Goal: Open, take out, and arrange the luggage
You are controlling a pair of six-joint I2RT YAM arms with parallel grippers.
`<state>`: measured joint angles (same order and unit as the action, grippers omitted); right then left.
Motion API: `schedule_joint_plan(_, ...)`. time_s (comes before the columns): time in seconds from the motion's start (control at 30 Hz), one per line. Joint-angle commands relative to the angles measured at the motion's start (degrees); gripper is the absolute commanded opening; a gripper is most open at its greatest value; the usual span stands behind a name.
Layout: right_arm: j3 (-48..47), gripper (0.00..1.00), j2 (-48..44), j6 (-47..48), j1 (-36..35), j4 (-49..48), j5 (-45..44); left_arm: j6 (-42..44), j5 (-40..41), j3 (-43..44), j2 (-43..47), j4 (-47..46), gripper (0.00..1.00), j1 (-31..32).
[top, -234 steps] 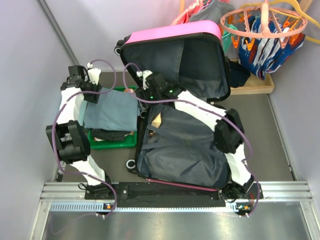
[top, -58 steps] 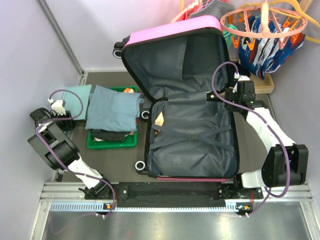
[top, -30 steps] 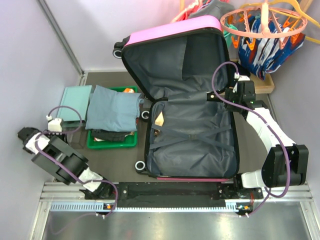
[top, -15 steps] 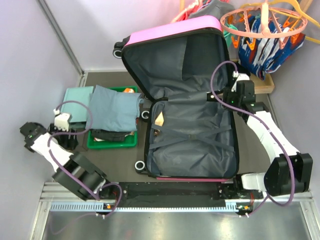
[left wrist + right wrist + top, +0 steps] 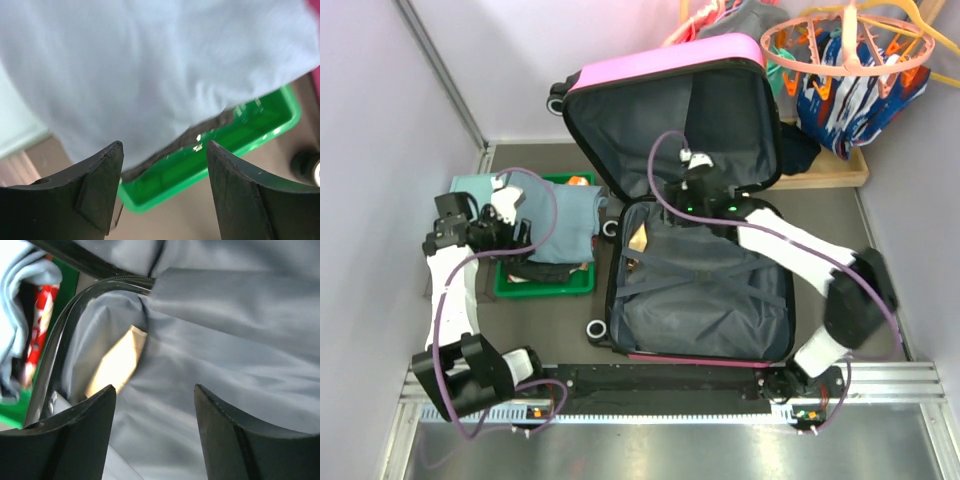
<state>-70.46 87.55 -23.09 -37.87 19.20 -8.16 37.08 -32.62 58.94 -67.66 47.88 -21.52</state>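
Note:
The luggage (image 5: 665, 68) is a hot-pink suitcase lying open, its lid propped up at the back and its grey lining (image 5: 705, 290) crossed by straps. My right gripper (image 5: 665, 215) (image 5: 155, 390) hangs open over the back left of the lining (image 5: 225, 340), holding nothing. A tan flat piece (image 5: 640, 238) (image 5: 117, 365) lies just ahead of it by the rim. My left gripper (image 5: 520, 235) (image 5: 164, 150) is open and empty at the edge of a folded grey-blue garment (image 5: 555, 215) (image 5: 150, 75) that rests on the green tray (image 5: 545, 285) (image 5: 240, 135).
A pale-teal box (image 5: 470, 185) sits left of the tray. A red item (image 5: 37, 335) shows in the tray beyond the suitcase rim. An orange ring hanger (image 5: 850, 45) with bright clothes hanging from it, above a wooden tray (image 5: 840, 170), fills the back right. Walls stand close on both sides.
My left arm swung from the left wall in to the tray and its jaws opened wider. My right arm crossed from the suitcase's right rim to its back left, jaws widening.

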Motion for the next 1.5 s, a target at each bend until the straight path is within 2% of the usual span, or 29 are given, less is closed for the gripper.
schedule_joint_plan(0.0, -6.1, 0.64, 10.5, -14.5, -1.0, -4.4, 2.5, -6.8, 1.1, 2.5, 1.4, -4.5, 0.72, 4.5)
schedule_joint_plan(0.17, -9.1, 0.65, 19.4, -24.7, -2.6, -6.7, 4.6, -7.1, 1.0, 1.5, 2.5, -4.5, 0.72, 5.0)
schedule_joint_plan(0.6, -13.7, 0.66, 30.7, -30.4, -6.5, -8.3, 8.0, -6.4, -0.2, 1.3, 2.8, -3.8, 0.71, 5.0)
schedule_joint_plan(0.7, -13.6, 0.63, 31.5, -30.7, -6.6, -8.8, 9.4, -6.1, -0.2, 1.4, 3.1, -3.5, 0.71, 5.1)
schedule_joint_plan(0.83, -12.0, 0.49, 30.7, -29.8, -6.6, -10.3, 9.0, -6.1, -0.3, 1.8, 3.1, -3.0, 0.71, 5.0)
schedule_joint_plan(0.93, -11.5, 0.34, 30.7, -28.3, -6.6, -10.7, 9.1, -6.1, -0.5, 2.0, 3.1, -3.0, 0.7, 5.1)
schedule_joint_plan(0.97, -11.0, 0.24, 30.6, -28.2, -6.6, -11.0, 9.4, -6.1, -0.5, 2.1, 3.1, -2.9, 0.7, 5.1)
schedule_joint_plan(1.07, -9.9, 0.07, 30.1, -27.4, -6.6, -13.0, 10.7, -6.1, -0.5, 2.2, 3.1, -2.8, 0.7, 5.1)
schedule_joint_plan(1.13, -9.7, 0.01, 29.7, -26.6, -6.5, -13.4, 11.2, -6.1, -0.4, 2.3, 3.1, -2.8, 0.7, 5.1)
schedule_joint_plan(1.27, -9.2, 0.0, 27.7, -25.0, -6.5, -13.4, 10.4, -5.8, -0.4, 2.4, 3.3, -2.4, 0.7, 5.0)
schedule_joint_plan(1.47, -6.0, 0.0, 19.6, -19.0, -7.1, -14.6, 5.7, -6.0, -0.7, 2.8, 3.2, -2.4, 0.7, 5.1)
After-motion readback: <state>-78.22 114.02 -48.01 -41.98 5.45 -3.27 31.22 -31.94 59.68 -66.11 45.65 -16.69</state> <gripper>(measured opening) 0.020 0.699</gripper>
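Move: The tan tool lying along the left edge of the open suitcase is about 12 cm to the right hand's left, level with it fore and aft, and some 12 cm lower. A suitcase wheel stands about 7 cm to the left of the tool and 3 cm farther out; the straps cross some 17 cm to the right of the tool and 8 cm nearer. The green tray with its blue cloth is 24 cm left of the tool. From the left hand, the tool is roughly 29 cm to the right and 11 cm down. The tan tool's far end is where the right hand goes: down about 11 cm and as far left, a little forward too, open fingers tipping down some 20 degrees and rolling left side up. There the fingers shut on it and pinch it. The left hand eases about 2 cm right and then hovers, open, over the blue cloth. ##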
